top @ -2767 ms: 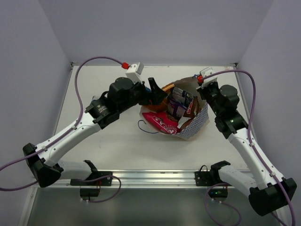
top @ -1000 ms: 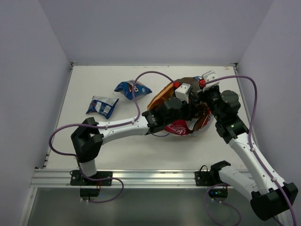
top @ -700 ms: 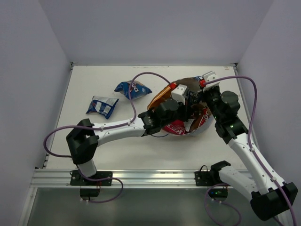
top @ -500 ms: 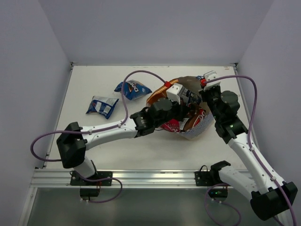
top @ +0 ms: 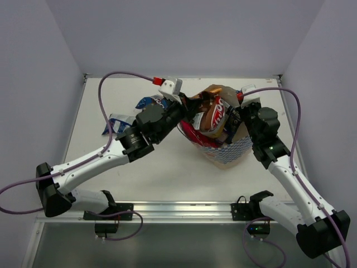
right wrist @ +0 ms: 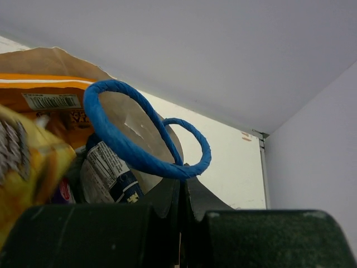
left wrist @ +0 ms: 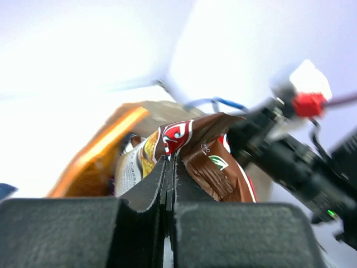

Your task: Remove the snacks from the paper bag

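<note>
The paper bag [top: 230,151], blue-and-white checkered, stands right of centre. My left gripper [top: 194,109] is shut on the top edge of the red-brown chips bag [top: 216,115], which hangs above the bag's mouth. The left wrist view shows my left gripper [left wrist: 169,163] pinching the chips bag [left wrist: 220,167], with an orange packet [left wrist: 95,159] beside it. My right gripper [top: 237,111] is shut on the bag's handle; in the right wrist view the right gripper [right wrist: 183,183] sits at the blue cord handle [right wrist: 125,148]. Inside the bag lie an orange packet [right wrist: 50,92] and a dark blue packet [right wrist: 106,167].
Two blue snack packets [top: 145,102] [top: 114,121] lie on the white table [top: 100,95] at the left, partly under my left arm. Grey walls close in the table at the back and on both sides. The arm bases stand along the near rail [top: 178,209].
My left gripper came up out of the bag toward the left, drawing the red-brown chips bag up with it. The bag now stands more upright. The right gripper kept its hold.
</note>
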`<state>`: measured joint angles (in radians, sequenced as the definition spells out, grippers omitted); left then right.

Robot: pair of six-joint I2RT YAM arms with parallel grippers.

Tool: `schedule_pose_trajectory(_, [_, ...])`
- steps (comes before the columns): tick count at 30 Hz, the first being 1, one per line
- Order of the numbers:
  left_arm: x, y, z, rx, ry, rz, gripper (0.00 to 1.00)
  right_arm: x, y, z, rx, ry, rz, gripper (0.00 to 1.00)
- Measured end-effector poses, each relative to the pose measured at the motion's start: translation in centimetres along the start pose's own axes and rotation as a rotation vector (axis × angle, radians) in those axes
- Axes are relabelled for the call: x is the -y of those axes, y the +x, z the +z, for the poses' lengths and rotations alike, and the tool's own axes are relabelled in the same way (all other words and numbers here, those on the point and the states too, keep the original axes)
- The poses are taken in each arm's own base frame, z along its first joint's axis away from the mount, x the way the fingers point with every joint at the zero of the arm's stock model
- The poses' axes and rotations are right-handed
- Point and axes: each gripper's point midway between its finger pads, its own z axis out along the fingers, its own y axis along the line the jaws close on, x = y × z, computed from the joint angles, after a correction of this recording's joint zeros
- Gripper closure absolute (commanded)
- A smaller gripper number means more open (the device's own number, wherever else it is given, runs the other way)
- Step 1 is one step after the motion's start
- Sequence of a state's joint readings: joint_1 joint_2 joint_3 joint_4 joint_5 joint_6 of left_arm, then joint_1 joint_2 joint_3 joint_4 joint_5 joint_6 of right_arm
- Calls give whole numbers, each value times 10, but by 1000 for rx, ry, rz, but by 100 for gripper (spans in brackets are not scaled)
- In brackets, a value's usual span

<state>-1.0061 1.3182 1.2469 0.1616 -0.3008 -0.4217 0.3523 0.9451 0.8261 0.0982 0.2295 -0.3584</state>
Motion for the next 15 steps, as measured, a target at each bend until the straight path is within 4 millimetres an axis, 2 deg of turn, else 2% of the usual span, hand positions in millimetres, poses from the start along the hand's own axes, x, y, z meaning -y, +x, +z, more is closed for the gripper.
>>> schedule_pose_trajectory(6, [-54, -62, -20, 121, -157, 47, 100, 7, 2, 0, -9, 28, 2, 100])
schedule_pose_trajectory(11, [-59, -137, -58, 258, -245, 105, 100, 11, 5, 1, -18, 40, 3, 100])
schedule_pose_trajectory(13, [-66, -159, -77, 306, -299, 113, 100, 12, 6, 1, -20, 42, 3, 100])
schedule_pose_trajectory(15, [-79, -170, -99, 327, -369, 124, 100, 12, 6, 1, -20, 43, 3, 100])
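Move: The left gripper already holds the brown snack above the paper bag's mouth. The bag's middle is about 11 cm to its right, 1 cm ahead and 25 cm below. On the side it is heading for, the Doritos packet lies about 25 cm ahead, 17 cm left and 37 cm below; the other blue packet lies 11 cm ahead, 34 cm left and 38 cm below. From the right gripper, the Doritos packet is some 17 cm ahead and 38 cm left. Swing the left gripper about 18 cm to the left and 12 cm up, away from the paper bag, fingers staying shut on the brown snack; let it bow some 3 cm forward and come back. Turn the wrist about 25 degrees counter-clockwise meanwhile, tipping the fingers slightly upward. Keep the right gripper pinched on the bag's blue handle. ##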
